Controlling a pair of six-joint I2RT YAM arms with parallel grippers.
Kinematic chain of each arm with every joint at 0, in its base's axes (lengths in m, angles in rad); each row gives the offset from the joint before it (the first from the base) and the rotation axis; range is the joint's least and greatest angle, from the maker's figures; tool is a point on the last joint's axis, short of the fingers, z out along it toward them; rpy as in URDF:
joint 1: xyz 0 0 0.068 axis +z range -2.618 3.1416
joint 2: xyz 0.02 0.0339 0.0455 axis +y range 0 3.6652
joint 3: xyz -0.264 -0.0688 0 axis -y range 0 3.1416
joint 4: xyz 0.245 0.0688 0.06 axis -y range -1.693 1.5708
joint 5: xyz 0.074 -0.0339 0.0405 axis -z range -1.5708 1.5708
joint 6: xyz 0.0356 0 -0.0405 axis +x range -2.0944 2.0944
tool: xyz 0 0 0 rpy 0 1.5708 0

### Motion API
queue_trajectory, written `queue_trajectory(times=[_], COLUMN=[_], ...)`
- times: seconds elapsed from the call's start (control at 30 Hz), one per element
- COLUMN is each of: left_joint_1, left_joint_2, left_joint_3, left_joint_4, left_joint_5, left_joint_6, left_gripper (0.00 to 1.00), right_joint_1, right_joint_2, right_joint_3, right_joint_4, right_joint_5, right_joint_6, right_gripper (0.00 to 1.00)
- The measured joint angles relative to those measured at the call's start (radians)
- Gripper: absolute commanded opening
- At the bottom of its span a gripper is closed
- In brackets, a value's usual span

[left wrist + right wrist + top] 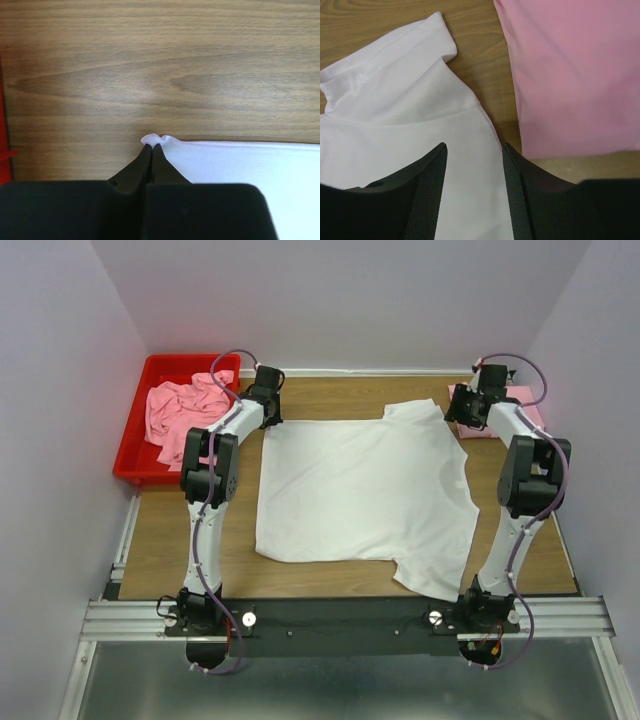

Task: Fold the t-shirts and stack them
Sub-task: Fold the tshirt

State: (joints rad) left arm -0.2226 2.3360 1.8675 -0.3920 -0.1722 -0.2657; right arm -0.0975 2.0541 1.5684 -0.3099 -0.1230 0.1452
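Note:
A white t-shirt (pixel 360 490) lies spread flat on the wooden table (pixel 330 400). My left gripper (pixel 268 418) is shut on its far left corner; in the left wrist view the fingertips (pixel 151 146) pinch a small nub of the white cloth (pixel 240 165). My right gripper (pixel 462 412) is open over the shirt's far right edge by the sleeve; in the right wrist view (pixel 474 146) white cloth (pixel 410 100) lies between the open jaws. A folded pink t-shirt (pixel 505 410) lies at the far right, just right of the jaws (pixel 570 70).
A red bin (pixel 150 425) at the far left holds crumpled pink t-shirts (pixel 185 410). The red bin's edge (pixel 4 150) shows at the left in the left wrist view. Walls enclose the table on three sides.

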Motion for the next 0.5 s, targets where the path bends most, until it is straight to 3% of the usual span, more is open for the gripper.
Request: queue_trajectory(times=[0.43,0.5], left_joint_1=[0.003,0.006], left_joint_2=[0.000,0.000], left_joint_3=[-0.006,-0.008], left_joint_4=[0.010,0.012], left_joint_5=[-0.015,-0.014], left_joint_6=[0.007,0.008], left_gripper=[0.00,0.00], right_joint_1=[0.002,0.002], right_joint_2=[0.215,0.230], right_joint_3=[0.161,0.177], right_joint_4=[0.013,0.021], right_joint_5=[-0.091,-0.104], right_joint_6=[-0.107,-0.113], right_gripper=[0.51,0.46])
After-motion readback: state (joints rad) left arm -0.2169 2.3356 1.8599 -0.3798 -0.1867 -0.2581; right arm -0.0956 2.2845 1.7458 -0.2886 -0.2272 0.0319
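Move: The white shirt's far right corner, where its side edge meets the folded-over strip, lies about 5 cm ahead of the right hand, 2 cm to its left and some 6 cm below. From that hand the folded pink shirt is centred about 10 cm to the right and 6 cm ahead, and the white sleeve flap 12 cm to the left and 7 cm ahead, both at table height. From the left hand the white shirt's corner lies about 45 cm to the right, 1 cm ahead and level. Down and forward, the right hand sinks about 5 cm while reaching 4 cm out and slightly left, towards the white shirt's far right corner. It turns roughly 10 degrees counter-clockwise with its fingers still open, coming to straddle the edge, one finger over cloth and the other over bare table; touch can't be seen. The left hand keeps its shut grip on the far left corner, easing half a centimetre left. ##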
